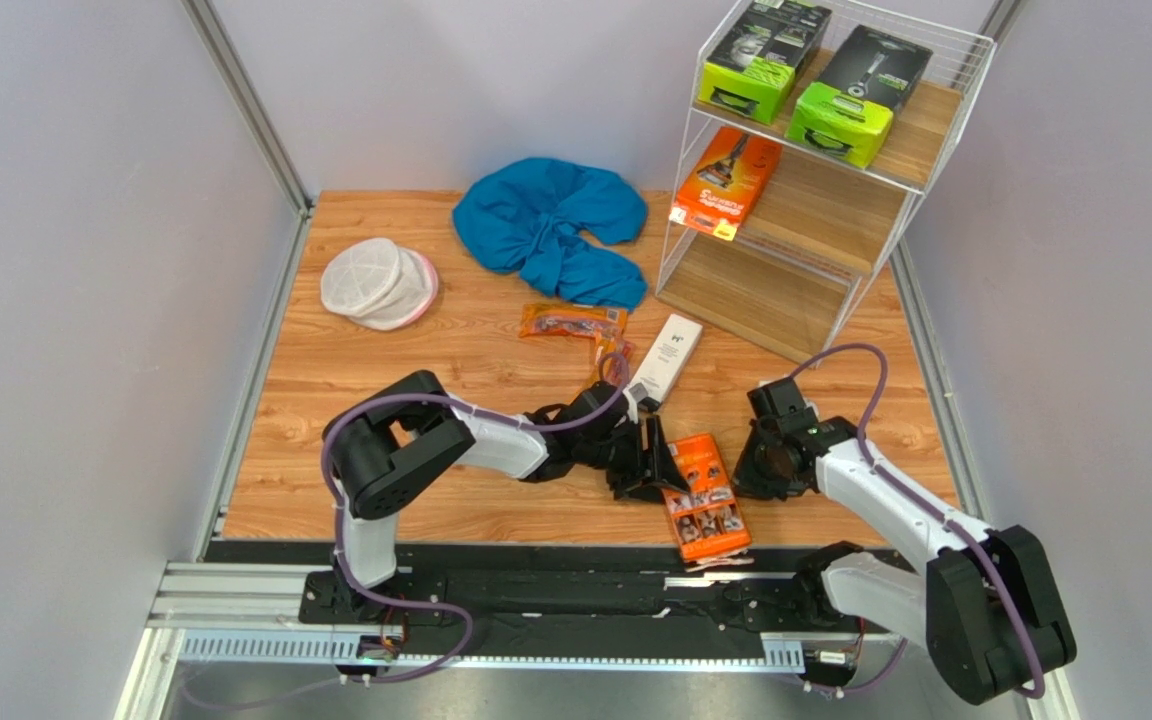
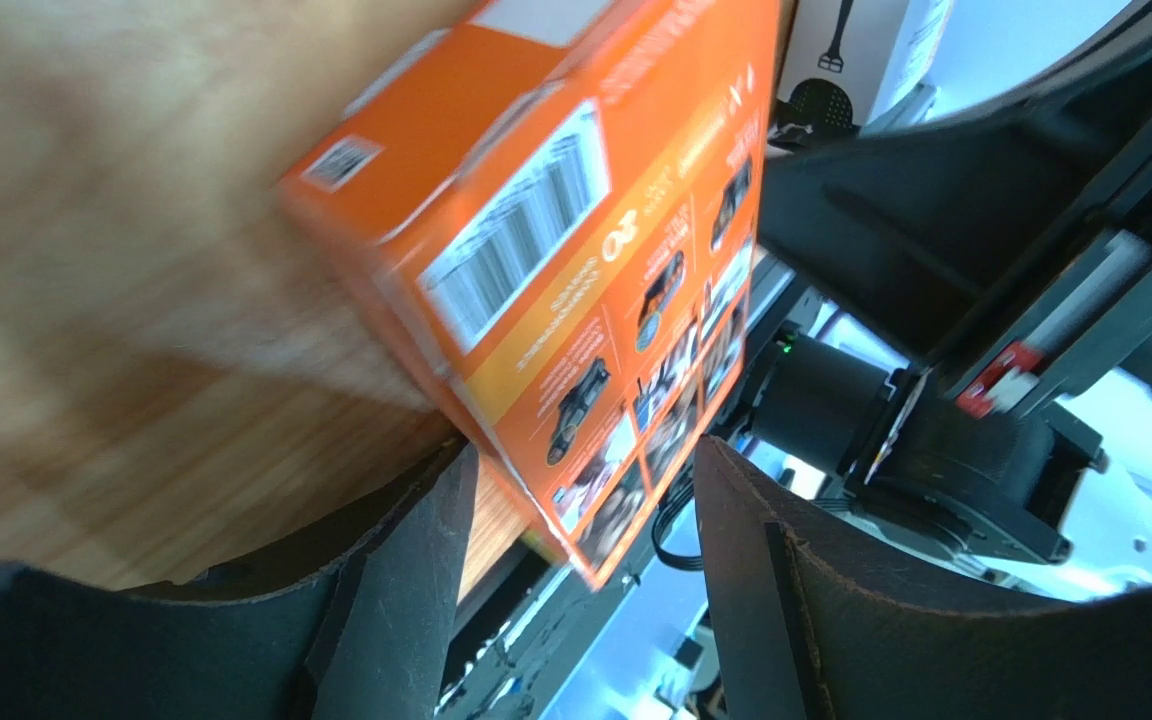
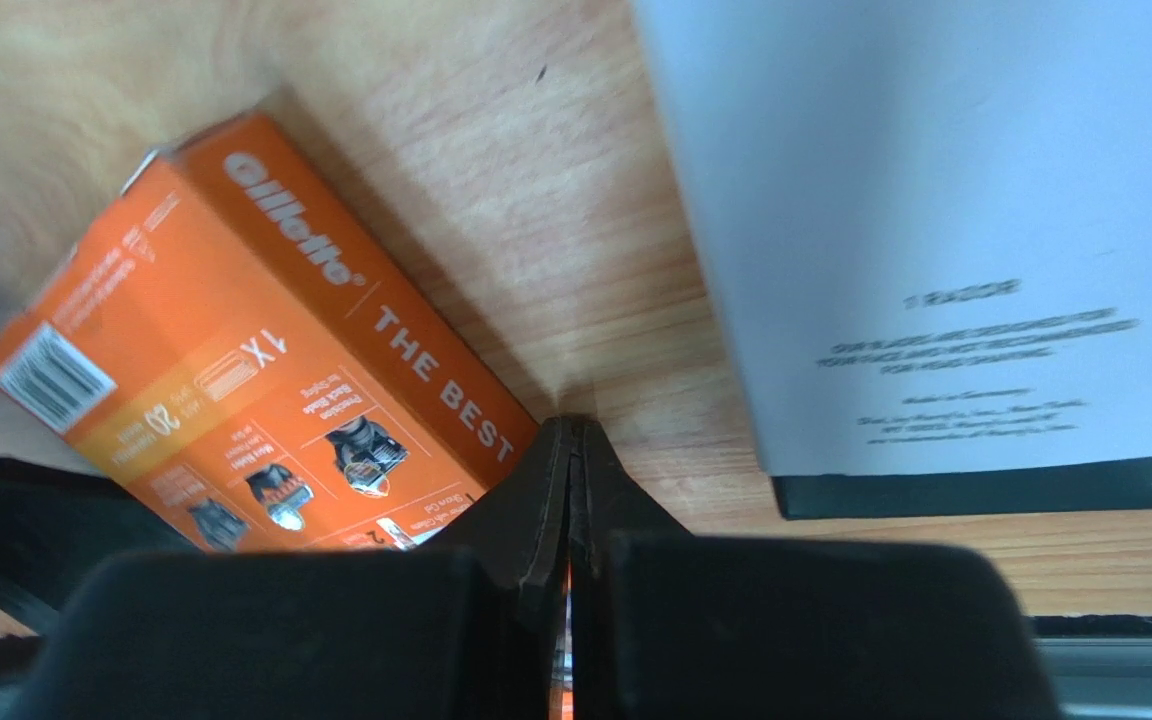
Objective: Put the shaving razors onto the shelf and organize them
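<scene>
An orange razor carton lies on the table near the front edge, between my two grippers. My left gripper is at its left side. In the left wrist view the carton appears tilted. Its lower corner sits between the open fingers of the left gripper, with a gap on the right side. My right gripper is shut, and its tips rest on the wood beside the carton. The slim white box and a clear bag of disposables lie farther back. The shelf holds two green boxes and an orange carton.
A blue cloth and a round white mesh pouch lie at the back left of the table. The white box lies close to the right of the right gripper's tips. The black rail runs along the table's near edge.
</scene>
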Motion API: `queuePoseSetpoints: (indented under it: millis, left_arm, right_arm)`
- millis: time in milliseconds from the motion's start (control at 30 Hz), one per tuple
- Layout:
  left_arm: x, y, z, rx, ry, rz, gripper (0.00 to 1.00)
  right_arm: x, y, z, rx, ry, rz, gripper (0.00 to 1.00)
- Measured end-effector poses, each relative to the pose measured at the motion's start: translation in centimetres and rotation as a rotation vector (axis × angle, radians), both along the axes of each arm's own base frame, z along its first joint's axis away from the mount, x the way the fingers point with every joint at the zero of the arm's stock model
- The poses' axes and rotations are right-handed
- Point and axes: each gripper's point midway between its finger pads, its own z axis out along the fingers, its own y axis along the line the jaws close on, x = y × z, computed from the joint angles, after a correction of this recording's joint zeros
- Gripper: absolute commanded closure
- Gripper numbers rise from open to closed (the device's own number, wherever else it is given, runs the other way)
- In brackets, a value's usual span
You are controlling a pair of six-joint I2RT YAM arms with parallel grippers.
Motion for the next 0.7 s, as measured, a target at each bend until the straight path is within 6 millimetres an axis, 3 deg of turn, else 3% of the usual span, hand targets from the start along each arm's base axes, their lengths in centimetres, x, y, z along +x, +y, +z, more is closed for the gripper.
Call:
queuePoseSetpoints:
  millis: [367, 700]
  left_arm:
    - [0.8, 1.9, 0.3, 0.058, -0.026, 0.030, 0.35]
    - [-3.1, 3.2, 0.5, 0.147, -0.071, -0.020, 0.35]
  right_arm:
    - [-4.2, 3.3, 0.0, 0.085, 0.083, 0.190, 1.00]
    - [-6.6, 4.6, 0.9, 0.157, 0.108, 0.238, 1.00]
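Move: The orange box lies between the hands: its middle is about 6 cm back, 6 cm to the right and 2 cm below the open left gripper, and some 3 cm back and 5 cm left of the shut right fingertips, which are at its right side. One white box stands about 8 cm ahead and 6 cm right of the right hand; the other white box is around 16 cm straight ahead of the left gripper. Keep the right fingers shut and low against the orange box's right side and push it back and left, about 8 cm in all, swinging the hand counter-clockwise some 10 degrees. Let the left gripper, still part open at the box's left side, give way about 3 cm to the left, edging forward slightly first, then draw it back about 4 cm towards the table's front edge. ##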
